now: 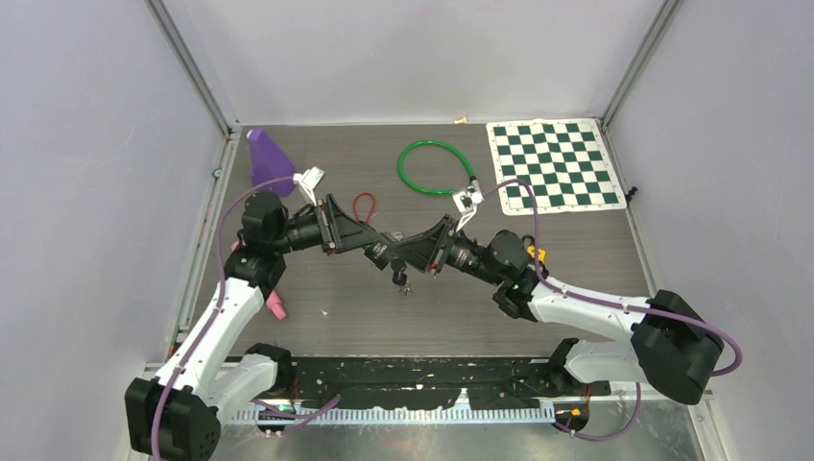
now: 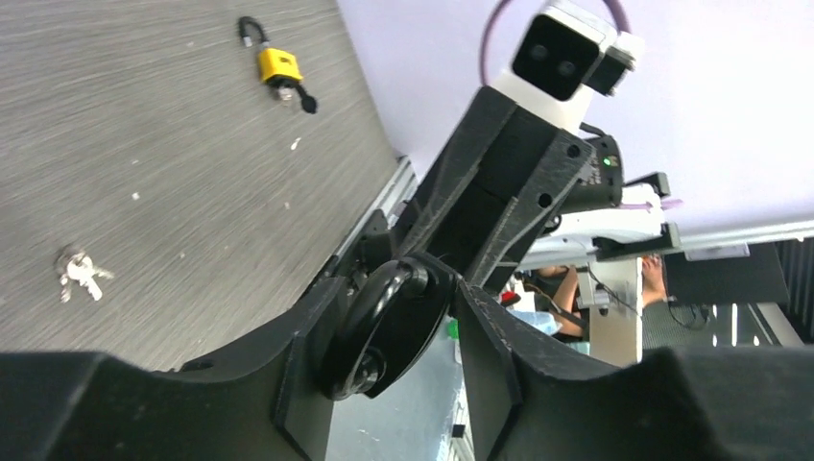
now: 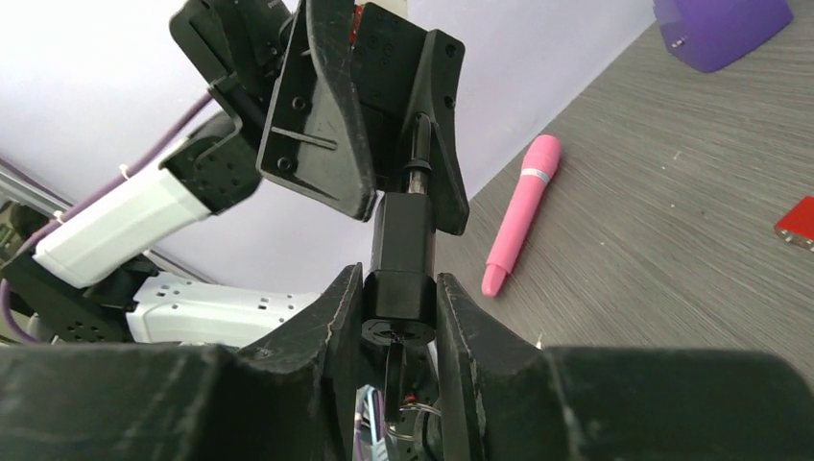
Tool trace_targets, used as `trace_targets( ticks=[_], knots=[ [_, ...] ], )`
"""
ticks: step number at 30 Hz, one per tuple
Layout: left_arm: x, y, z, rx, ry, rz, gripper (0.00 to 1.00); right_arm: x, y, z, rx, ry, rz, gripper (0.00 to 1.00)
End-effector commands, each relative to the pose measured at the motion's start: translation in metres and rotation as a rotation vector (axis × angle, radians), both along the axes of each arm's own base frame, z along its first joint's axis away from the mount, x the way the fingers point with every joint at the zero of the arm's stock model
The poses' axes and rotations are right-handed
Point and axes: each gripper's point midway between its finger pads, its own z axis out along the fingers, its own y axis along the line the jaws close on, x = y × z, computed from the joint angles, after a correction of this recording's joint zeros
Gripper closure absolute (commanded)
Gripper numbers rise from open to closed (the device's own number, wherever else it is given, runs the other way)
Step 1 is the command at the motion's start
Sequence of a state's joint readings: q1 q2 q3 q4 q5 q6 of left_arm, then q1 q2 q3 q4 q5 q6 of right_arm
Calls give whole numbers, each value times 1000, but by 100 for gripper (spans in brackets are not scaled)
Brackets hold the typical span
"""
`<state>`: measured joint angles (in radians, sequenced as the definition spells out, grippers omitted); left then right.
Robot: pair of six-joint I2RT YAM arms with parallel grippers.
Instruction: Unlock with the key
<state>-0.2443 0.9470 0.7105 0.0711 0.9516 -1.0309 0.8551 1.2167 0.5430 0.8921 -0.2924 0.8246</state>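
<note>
A black padlock is held above the table, with my right gripper shut on its body. A key sticks in the keyhole on the underside, and a ring hangs from it. The same key dangles below the two grippers in the top view. My left gripper is open around the padlock's black shackle. The shackle rests against the left finger, with a gap to the right finger. Both grippers meet at mid-table, left gripper facing right gripper.
A yellow padlock with a key in it and a loose key bunch lie on the table. A pink marker, purple cone, red loop, green ring cable and chessboard mat surround the arms.
</note>
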Motion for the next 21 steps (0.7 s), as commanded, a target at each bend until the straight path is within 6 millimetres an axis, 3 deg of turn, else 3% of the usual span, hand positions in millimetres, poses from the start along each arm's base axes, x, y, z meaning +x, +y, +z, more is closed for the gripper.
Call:
trace_targets(
  ticks=[1, 4, 9, 14, 17, 21],
  knots=[
    [7, 13, -5, 112, 2, 82, 55, 4, -6, 22, 25, -108, -52, 95],
    [10, 20, -14, 171, 16, 124, 65, 7, -7, 15, -12, -123, -66, 94],
    [15, 30, -31, 252, 63, 191, 100, 4, -4, 6, -73, -191, -65, 94],
    [18, 44, -43, 340, 87, 269, 100, -1, 2, -10, -190, -290, -94, 95],
    [21, 52, -50, 385, 93, 316, 100, -7, 8, -5, -200, -335, -91, 95],
    [27, 65, -59, 459, 103, 386, 100, -13, 19, -5, -338, -449, -152, 91]
  ],
)
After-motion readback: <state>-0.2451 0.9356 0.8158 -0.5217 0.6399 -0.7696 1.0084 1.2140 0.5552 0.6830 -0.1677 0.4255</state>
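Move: The black padlock is held in the right fingers. Its shackle stands between the open left fingertips, at most a centimetre from the left hand point, and roughly 5 cm left, 1 cm ahead and 1 cm above the right one. From the left hand, the padlock body sits about 4 cm right and 1 cm back. On the table some 25 cm below, the small silver keys lie about 6 cm right and 1 cm ahead, and the red cable lock about 19 cm ahead and 4 cm left. The left fingers close and pinch the padlock's shackle, sinking about 7 cm and easing some 4 cm left, tipping down about 25 degrees. The right hand keeps its grip on the body and sinks about 5 cm with it, then also draws back and left by about 2 cm each, its fingers tilting down, so that the shackle and body are worked apart. ##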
